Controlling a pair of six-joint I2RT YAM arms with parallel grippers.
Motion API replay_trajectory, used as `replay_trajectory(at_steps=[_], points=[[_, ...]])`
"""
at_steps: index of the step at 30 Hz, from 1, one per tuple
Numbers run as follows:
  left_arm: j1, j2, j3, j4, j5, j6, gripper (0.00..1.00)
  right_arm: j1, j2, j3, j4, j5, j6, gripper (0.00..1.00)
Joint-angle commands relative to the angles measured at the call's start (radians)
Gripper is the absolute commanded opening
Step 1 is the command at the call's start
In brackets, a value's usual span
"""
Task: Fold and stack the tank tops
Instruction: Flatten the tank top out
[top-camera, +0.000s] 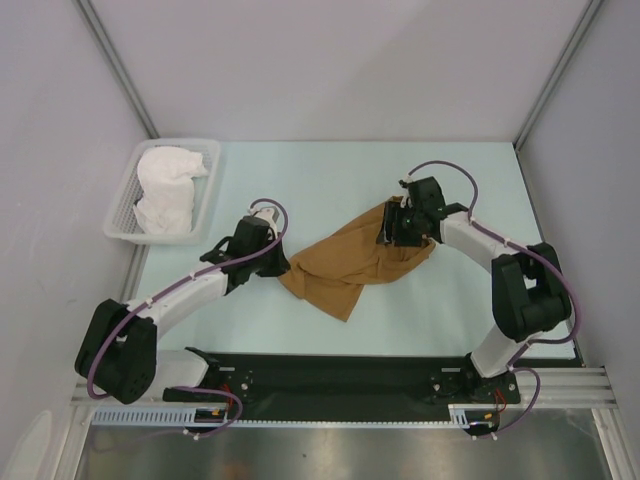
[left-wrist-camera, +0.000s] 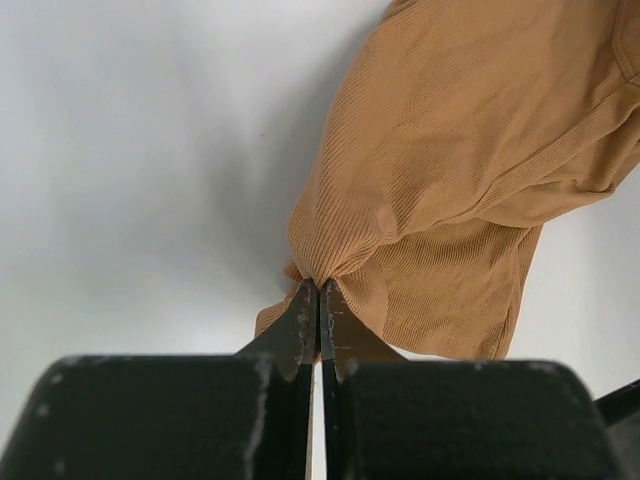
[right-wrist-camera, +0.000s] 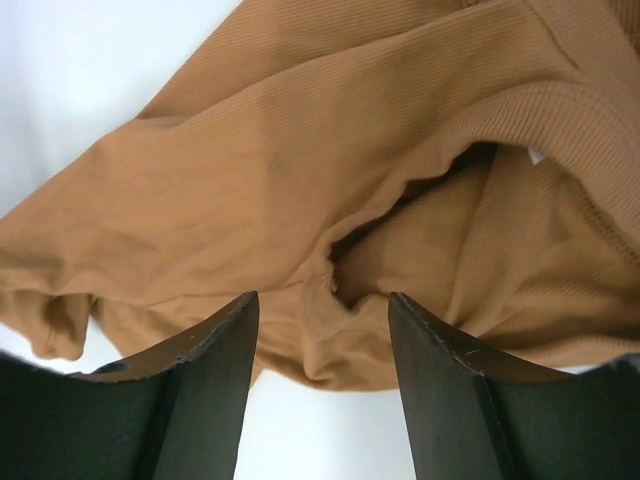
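Note:
The tan-brown tank top lies crumpled and stretched across the middle of the table. My left gripper is shut on its left corner; in the left wrist view the jaws pinch a bunched bit of the ribbed cloth. At the top's right end, my right gripper is open. In the right wrist view its fingers stand apart on either side of a fold near a hemmed opening of the cloth. The white tank top lies bunched in the basket.
A white plastic lattice basket stands at the far left of the pale table. Grey walls close in the left, back and right sides. The black base rail runs along the near edge.

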Motion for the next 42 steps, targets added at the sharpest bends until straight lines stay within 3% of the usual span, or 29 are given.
replay_trajectory(at_steps=[1, 9, 13, 15, 17, 21, 31, 33, 37, 38, 41, 42], points=[[0.008, -0.006, 0.031, 0.033, -0.019, 0.006, 0.0, 0.013, 0.057, 0.08, 0.035, 0.028, -0.01, 0.59], [0.009, -0.009, 0.04, 0.021, -0.035, 0.015, 0.01, 0.03, 0.139, 0.108, 0.033, 0.007, -0.014, 0.36], [0.012, -0.005, 0.052, 0.013, -0.039, 0.018, 0.0, 0.03, 0.125, 0.108, 0.018, 0.019, -0.023, 0.32], [0.011, -0.005, 0.055, 0.01, -0.04, 0.018, 0.0, 0.026, 0.111, 0.1, 0.019, 0.01, -0.023, 0.22], [0.012, -0.005, 0.058, 0.009, -0.045, 0.017, 0.0, 0.017, 0.105, 0.096, 0.024, -0.018, -0.025, 0.01], [0.014, 0.001, 0.075, -0.002, -0.055, 0.017, 0.0, -0.026, 0.036, 0.038, 0.07, -0.053, 0.001, 0.0], [0.014, 0.055, 0.127, -0.014, -0.054, 0.014, 0.04, -0.244, -0.329, -0.162, 0.251, -0.081, 0.161, 0.0], [0.014, 0.081, 0.15, -0.013, -0.046, 0.014, 0.08, -0.264, -0.375, -0.191, 0.274, -0.069, 0.188, 0.0], [0.014, 0.106, 0.187, -0.016, -0.034, 0.014, 0.34, -0.273, -0.337, -0.164, 0.285, -0.108, 0.191, 0.0], [0.012, 0.101, 0.183, -0.013, -0.029, 0.012, 0.47, -0.275, -0.323, -0.153, 0.285, -0.136, 0.193, 0.0], [0.012, 0.049, 0.143, 0.025, -0.008, 0.009, 0.66, -0.273, -0.283, -0.151, 0.298, -0.151, 0.201, 0.0], [0.008, 0.034, 0.134, 0.033, -0.005, 0.011, 0.67, -0.273, -0.277, -0.156, 0.308, -0.153, 0.202, 0.0]])
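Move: The right hand stands open over the tank top; the ribbed edge it will pinch lies about 3 cm below, 1 cm ahead and 1 cm to its left. From this hand, the tank top's far end is some 10 cm ahead and 2 cm to the right, and its free near flap 18 cm back and 9 cm left, both about 4 cm lower. The left hand still pinches the left end; from it the ribbed edge lies about 22 cm right, 6 cm ahead and 3 cm down. The right hand sinks about 3 cm, edging slightly forward and left, shuts its fingers on the tank top's ribbed edge, then lifts it some 13 cm while swinging about 9 cm to the right, away from the left hand, the wrist tipping its fingers up and turning clockwise before the hand settles a little lower. The left hand at first keeps its pinch on the left end, then eases about 3 cm forward and 2 cm up as its fingers open wide and let that end go. ##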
